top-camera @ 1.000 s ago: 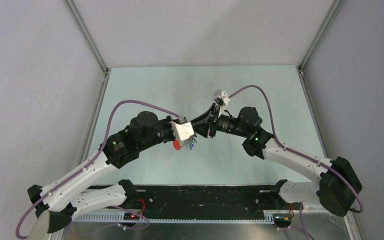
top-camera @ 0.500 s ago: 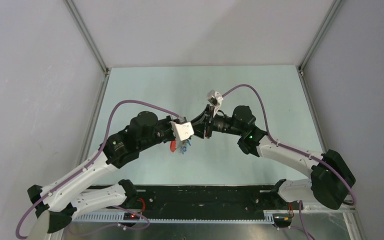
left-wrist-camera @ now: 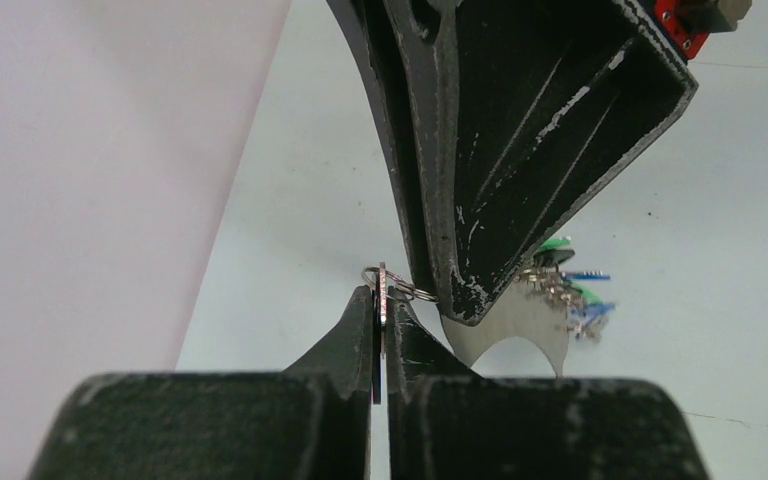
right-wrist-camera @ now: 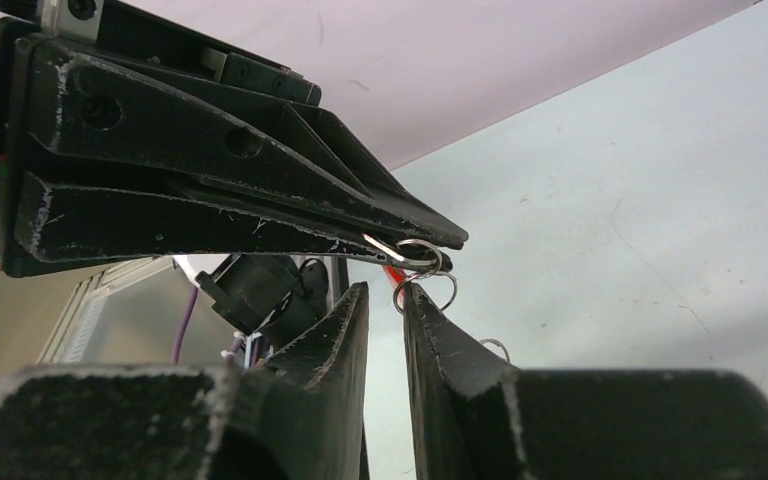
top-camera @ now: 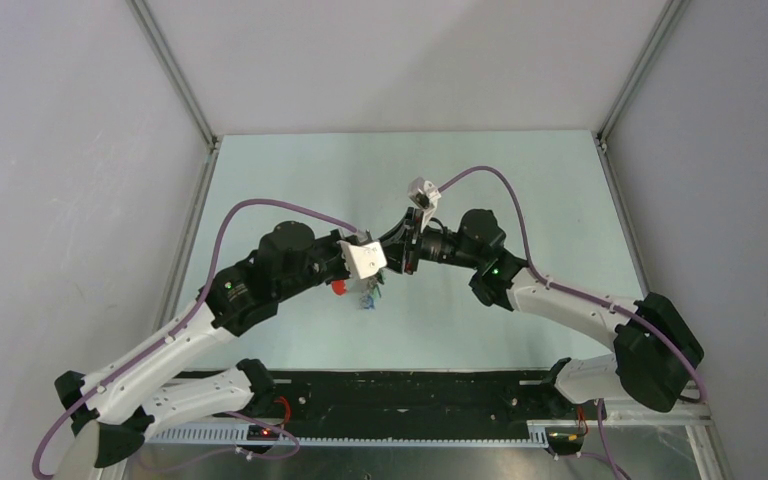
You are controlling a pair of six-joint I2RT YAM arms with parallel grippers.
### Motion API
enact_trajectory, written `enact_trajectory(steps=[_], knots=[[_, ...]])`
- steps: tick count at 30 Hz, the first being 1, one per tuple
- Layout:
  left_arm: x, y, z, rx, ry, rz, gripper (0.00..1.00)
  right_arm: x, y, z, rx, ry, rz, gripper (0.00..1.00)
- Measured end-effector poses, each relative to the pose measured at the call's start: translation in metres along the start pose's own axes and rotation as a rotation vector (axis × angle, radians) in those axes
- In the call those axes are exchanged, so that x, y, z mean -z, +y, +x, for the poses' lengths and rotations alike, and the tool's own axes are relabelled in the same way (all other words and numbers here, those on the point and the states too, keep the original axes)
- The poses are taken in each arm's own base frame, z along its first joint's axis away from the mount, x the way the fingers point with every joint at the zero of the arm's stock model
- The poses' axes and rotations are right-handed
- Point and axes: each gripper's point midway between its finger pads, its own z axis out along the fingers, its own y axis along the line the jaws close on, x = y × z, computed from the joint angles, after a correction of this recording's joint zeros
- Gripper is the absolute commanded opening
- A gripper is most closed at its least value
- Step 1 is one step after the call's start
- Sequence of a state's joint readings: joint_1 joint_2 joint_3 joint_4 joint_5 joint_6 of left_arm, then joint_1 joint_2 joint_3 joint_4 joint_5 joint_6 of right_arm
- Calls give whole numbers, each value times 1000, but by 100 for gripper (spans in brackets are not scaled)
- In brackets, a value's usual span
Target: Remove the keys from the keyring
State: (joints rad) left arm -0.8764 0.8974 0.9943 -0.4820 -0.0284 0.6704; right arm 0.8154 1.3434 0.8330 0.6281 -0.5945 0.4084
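My left gripper [top-camera: 384, 268] [left-wrist-camera: 380, 296] is shut edge-on on a thin silver key [left-wrist-camera: 382, 285], held above the table. A small silver split ring [left-wrist-camera: 410, 291] passes through that key's tip. The other keys [top-camera: 367, 296], with green and blue tags, hang below as a blurred cluster [left-wrist-camera: 566, 288]. The red keyring [top-camera: 340, 287] shows beside the left gripper, and only as a sliver [right-wrist-camera: 391, 272] in the right wrist view. My right gripper [top-camera: 401, 257] [right-wrist-camera: 386, 291] is narrowly open. Its fingertips [left-wrist-camera: 460, 300] reach the small silver rings [right-wrist-camera: 421, 262] at the left fingertips [right-wrist-camera: 430, 238].
The pale green table [top-camera: 520, 180] lies beneath, bounded by grey walls and metal rails [top-camera: 196, 210]. Both arms meet over its middle. A black strip [top-camera: 410, 390] with the arm bases runs along the near edge.
The right arm has moved left, bringing its gripper up to the left gripper's tips. The hanging keys and red ring have shifted slightly left and down. The left arm has hardly moved.
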Motion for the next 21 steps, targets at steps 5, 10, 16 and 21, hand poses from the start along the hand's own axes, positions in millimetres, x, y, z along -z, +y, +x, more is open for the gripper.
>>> enact_trajectory(steps=[5,10,16,21], knots=[[0,1,0,1,0,-3,0,-2,-4,2,3,3,18,26],[0,0,-1,2,-5,3,0,-3,-5,5,12,12,29,23],[0,-2,-1,13,-7,10,0,-6,-7,7,39,13,30,0],[0,0,1,28,-7,12,0,-7,-7,9,129,16,24,0]])
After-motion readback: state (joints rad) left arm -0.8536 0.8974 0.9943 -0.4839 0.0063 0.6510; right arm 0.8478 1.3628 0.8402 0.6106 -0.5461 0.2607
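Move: The small split ring that the right fingers go for lies about 1 cm to their left and 1 cm below. The key, pinched in the left fingers, stands about 3 cm to the right hand's left and 1 cm above it. The bunch of other keys hangs some 8 cm back, 2 cm left and 10 cm below the right hand, with the red handle 6 cm farther left. From the left hand, the ring is about 2 cm to the right and 1 cm below. The right hand eases 1 cm down and left onto the ring, pinches shut, and rolls some 5 degrees; left keeps hold. ##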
